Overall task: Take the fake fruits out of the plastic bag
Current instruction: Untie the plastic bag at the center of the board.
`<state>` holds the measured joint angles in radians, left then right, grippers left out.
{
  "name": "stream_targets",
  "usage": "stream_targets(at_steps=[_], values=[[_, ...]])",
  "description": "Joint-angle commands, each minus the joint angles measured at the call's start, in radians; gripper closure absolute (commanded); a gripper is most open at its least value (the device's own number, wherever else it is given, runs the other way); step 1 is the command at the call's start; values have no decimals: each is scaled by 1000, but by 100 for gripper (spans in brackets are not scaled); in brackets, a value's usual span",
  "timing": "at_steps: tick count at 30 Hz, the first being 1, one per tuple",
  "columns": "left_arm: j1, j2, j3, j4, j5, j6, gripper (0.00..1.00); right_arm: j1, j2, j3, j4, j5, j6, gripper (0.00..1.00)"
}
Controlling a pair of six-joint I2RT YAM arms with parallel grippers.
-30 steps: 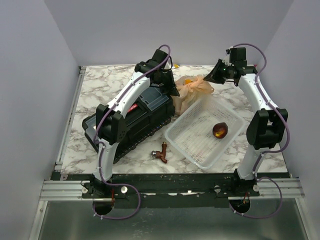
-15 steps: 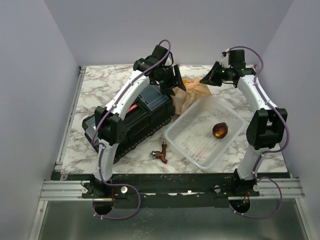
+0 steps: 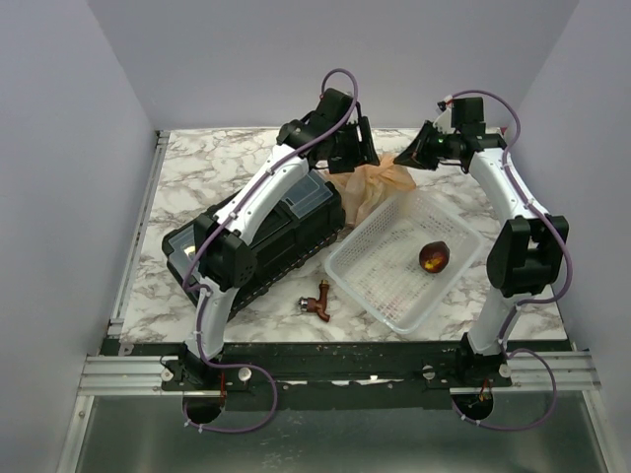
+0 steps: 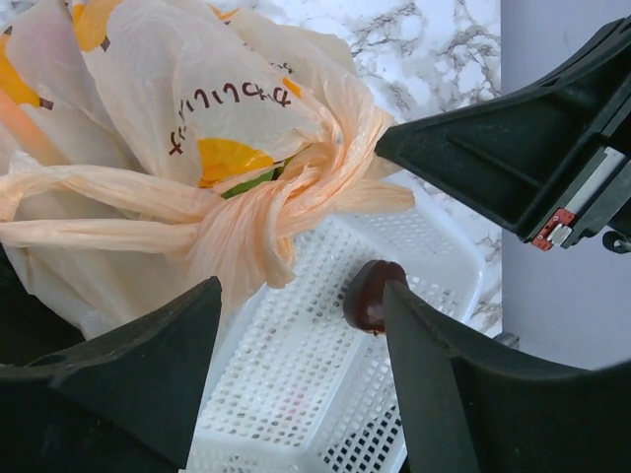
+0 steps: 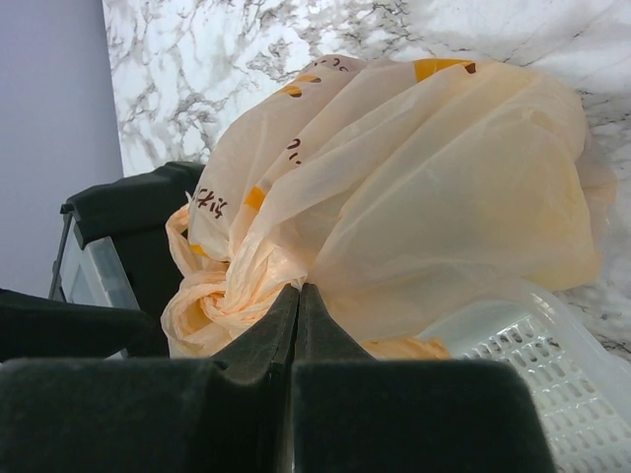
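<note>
The plastic bag (image 3: 378,187), tan with yellow-orange prints, stands knotted at the back edge of the white mesh basket (image 3: 380,268). My right gripper (image 3: 413,157) is shut on a fold of the bag (image 5: 424,187) near its knot, fingertips pressed together (image 5: 299,288). My left gripper (image 3: 361,158) hangs open just left of the bag, its jaws wide apart (image 4: 301,330) and holding nothing. The fake fruits are hidden inside the bag; only a sliver of green (image 4: 251,183) shows through by the knot.
A maroon-brown glossy fruit (image 3: 434,256) lies in the basket. A black toolbox (image 3: 266,236) sits left of the basket under the left arm. A small reddish-brown object (image 3: 317,301) lies on the marble table near the front. Grey walls close in the back and sides.
My left gripper has opened and moved up and to the right beside the bag. My right gripper stayed at the bag's top and holds it; the bag is drawn into a peak.
</note>
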<state>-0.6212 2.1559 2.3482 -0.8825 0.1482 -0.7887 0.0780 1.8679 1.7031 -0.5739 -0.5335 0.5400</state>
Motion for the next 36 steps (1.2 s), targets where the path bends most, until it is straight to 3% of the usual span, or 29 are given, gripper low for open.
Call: stream_targets(at_steps=[1,7,13,17,21,23,24,28,36], values=[[-8,2,-7,51,-81,16,38,-4,-63,-12,-18,-28,-22,99],[-9,32,-10,47,-57,17,48,-4,-64,-3,-23,-22,-25,99],[-8,49,-12,29,-43,26,48,-4,-63,3,-23,-23,-28,99],[-8,60,-12,19,-39,39,56,-4,-65,1,-23,-25,-28,99],[-6,65,-6,4,-22,56,73,-4,-67,6,-23,-10,-29,99],[-1,65,2,-16,-21,65,94,-4,-62,17,-21,1,-25,99],[3,63,7,-32,-27,65,100,-4,-54,27,-25,9,-15,99],[26,32,-6,-83,-30,49,100,-6,-28,79,-46,92,60,99],[30,-89,-167,-10,14,20,100,-28,42,176,-127,220,109,99]])
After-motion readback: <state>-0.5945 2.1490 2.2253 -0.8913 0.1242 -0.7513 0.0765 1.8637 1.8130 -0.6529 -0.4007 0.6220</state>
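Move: The left hand, half open, has the bag's twisted knot about 4 cm below it, some 2 cm ahead and 1 cm to the right. The tray's middle lies roughly 20 cm back and 11 cm to the right, 16 cm down; the toolbox's middle is about 15 cm back and 25 cm to the left, 10 cm lower. From the right hand, which holds an end of the twist, the knot is about 5 cm left, 1 cm back and 2 cm below. Down, with a slight forward ease first, the left hand sinks about 3 cm to the knot and shuts its fingers on the near side of the twisted film, then draws left and farther down towards the toolbox. The right hand keeps its pinch, lifts a little and holds, then pulls up, right and forward some 3 cm, turning about 10 degrees clockwise, away from the left hand. ##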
